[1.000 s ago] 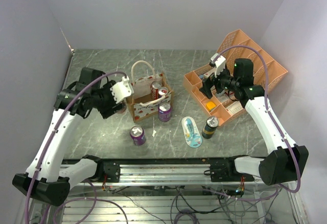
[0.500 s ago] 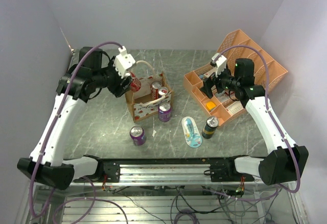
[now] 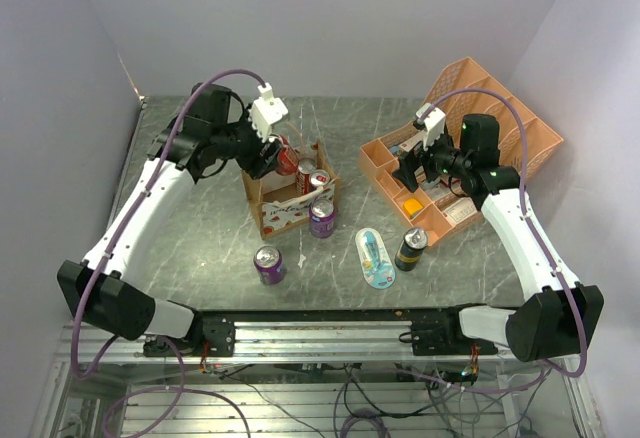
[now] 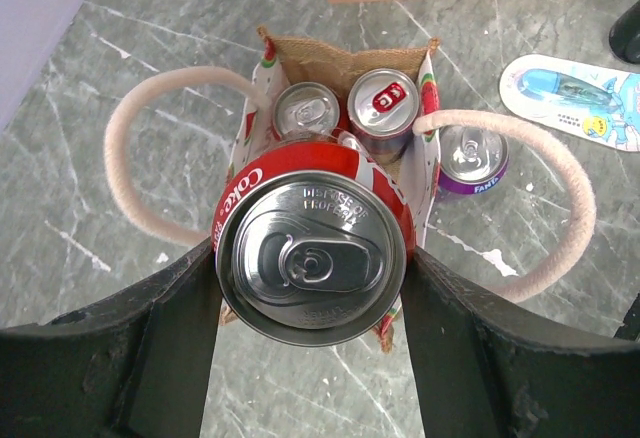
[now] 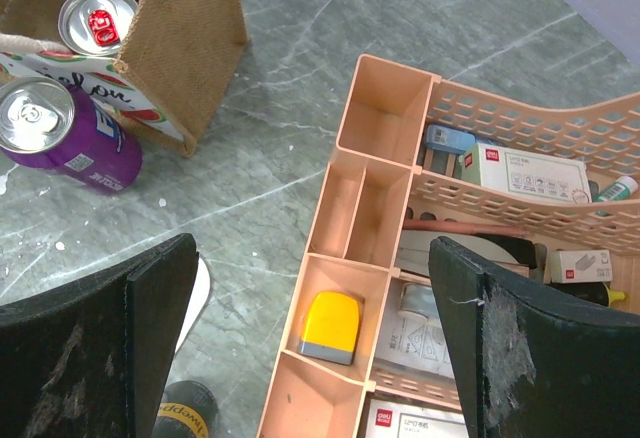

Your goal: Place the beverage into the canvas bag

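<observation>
My left gripper (image 3: 281,156) (image 4: 313,293) is shut on a red Coke can (image 3: 289,159) (image 4: 313,248), one finger on each side of it. The can hangs upright over the far left part of the canvas bag (image 3: 292,213) (image 4: 350,56), which stands open with watermelon prints and white loop handles (image 4: 120,158). Two more cans (image 4: 308,110) (image 4: 383,103) stand inside the bag. My right gripper (image 3: 410,171) (image 5: 320,328) stands open and empty over the orange organizer (image 3: 470,158) (image 5: 385,128).
A purple can (image 3: 322,218) (image 4: 472,158) stands against the bag's right side, another purple can (image 3: 268,264) in front. A dark can (image 3: 411,248) and a blue-and-white packet (image 3: 375,256) lie between bag and organizer. A yellow item (image 5: 330,326) sits in an organizer compartment.
My left arm has swung up and to the right from the bag's left side, carrying the red can over the bag's opening. The right arm has not moved.
</observation>
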You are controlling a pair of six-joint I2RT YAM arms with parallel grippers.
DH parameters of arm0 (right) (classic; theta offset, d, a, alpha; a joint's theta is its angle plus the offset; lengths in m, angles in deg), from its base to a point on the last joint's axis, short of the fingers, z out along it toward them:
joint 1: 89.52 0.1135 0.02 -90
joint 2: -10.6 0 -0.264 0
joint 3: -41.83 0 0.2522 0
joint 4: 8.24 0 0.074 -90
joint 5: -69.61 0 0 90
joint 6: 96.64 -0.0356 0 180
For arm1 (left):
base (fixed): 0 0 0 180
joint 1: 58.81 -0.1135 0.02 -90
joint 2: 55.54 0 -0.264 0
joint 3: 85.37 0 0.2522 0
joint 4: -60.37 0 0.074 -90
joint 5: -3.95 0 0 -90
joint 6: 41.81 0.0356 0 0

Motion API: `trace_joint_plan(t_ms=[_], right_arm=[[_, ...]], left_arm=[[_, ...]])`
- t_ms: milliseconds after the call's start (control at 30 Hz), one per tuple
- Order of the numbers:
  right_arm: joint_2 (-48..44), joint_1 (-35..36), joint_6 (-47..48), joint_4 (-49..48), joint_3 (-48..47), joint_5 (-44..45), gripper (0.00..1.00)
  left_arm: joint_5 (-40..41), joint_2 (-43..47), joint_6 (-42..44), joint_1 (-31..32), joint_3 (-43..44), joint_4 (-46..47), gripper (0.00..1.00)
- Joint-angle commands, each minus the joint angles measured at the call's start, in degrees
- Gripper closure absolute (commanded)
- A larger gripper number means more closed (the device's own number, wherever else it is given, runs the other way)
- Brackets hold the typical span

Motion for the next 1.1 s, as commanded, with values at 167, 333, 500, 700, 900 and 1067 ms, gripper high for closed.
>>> trace_joint_plan(t_ms=[167,333,500,700,900,1067], right_arm=[[-1.3,-0.4,-0.3,-1.2,1.1,-1.7,0.00],[-1.5,-0.5,-0.4,-1.3,1.2,-1.7,0.00],[-1.9,-0.5,-0.4,-1.5,1.3,-1.7,0.00],[-1.8,-0.5,-0.3,-1.3,1.3,-1.7,0.00],[-1.6,-0.6,-0.3,-1.4,1.3,-1.5,0.00],[-1.6,-0.6,-0.2,-1.5,1.4,-1.6,0.00]], left_arm=[[-0.5,-3.3,1.7,2.7,-1.2,7.0,0.93],[1.0,-7.0,3.6,3.0,-0.8,4.5,0.93],[2.5,-9.8,5.2,3.0,-1.4,2.0,0.93],[2.3,-11.9,5.9,3.3,-2.6,1.6,0.93],[1.8,-15.1,8.0,4.4,-2.4,0.2,0.93],[-1.3,-18.1,13.5,4.8,-1.2,-3.5,0.93]])
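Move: The left gripper already holds the red Cola can high over the canvas bag; the bag's middle lies some 21 cm below that hand, about 2 cm ahead and 3 cm to its right. Inside stand a Coke can, roughly 3 cm ahead and 6 cm right, and a red-logo can, 2 cm ahead and 9 cm right. A purple Fanta stands outside, 4 cm back and 9 cm right. From the right gripper the bag lies about 22 cm left, level ahead, 16 cm below. Lower the left gripper about 14 cm, almost straight down with a slight drift to the right, taking the held Cola can into the empty near-left part of the bag, beside the two cans inside. On the way tip the fingers some 20 degrees steeper towards the table so the can comes more upright, and keep them closed on the can. ##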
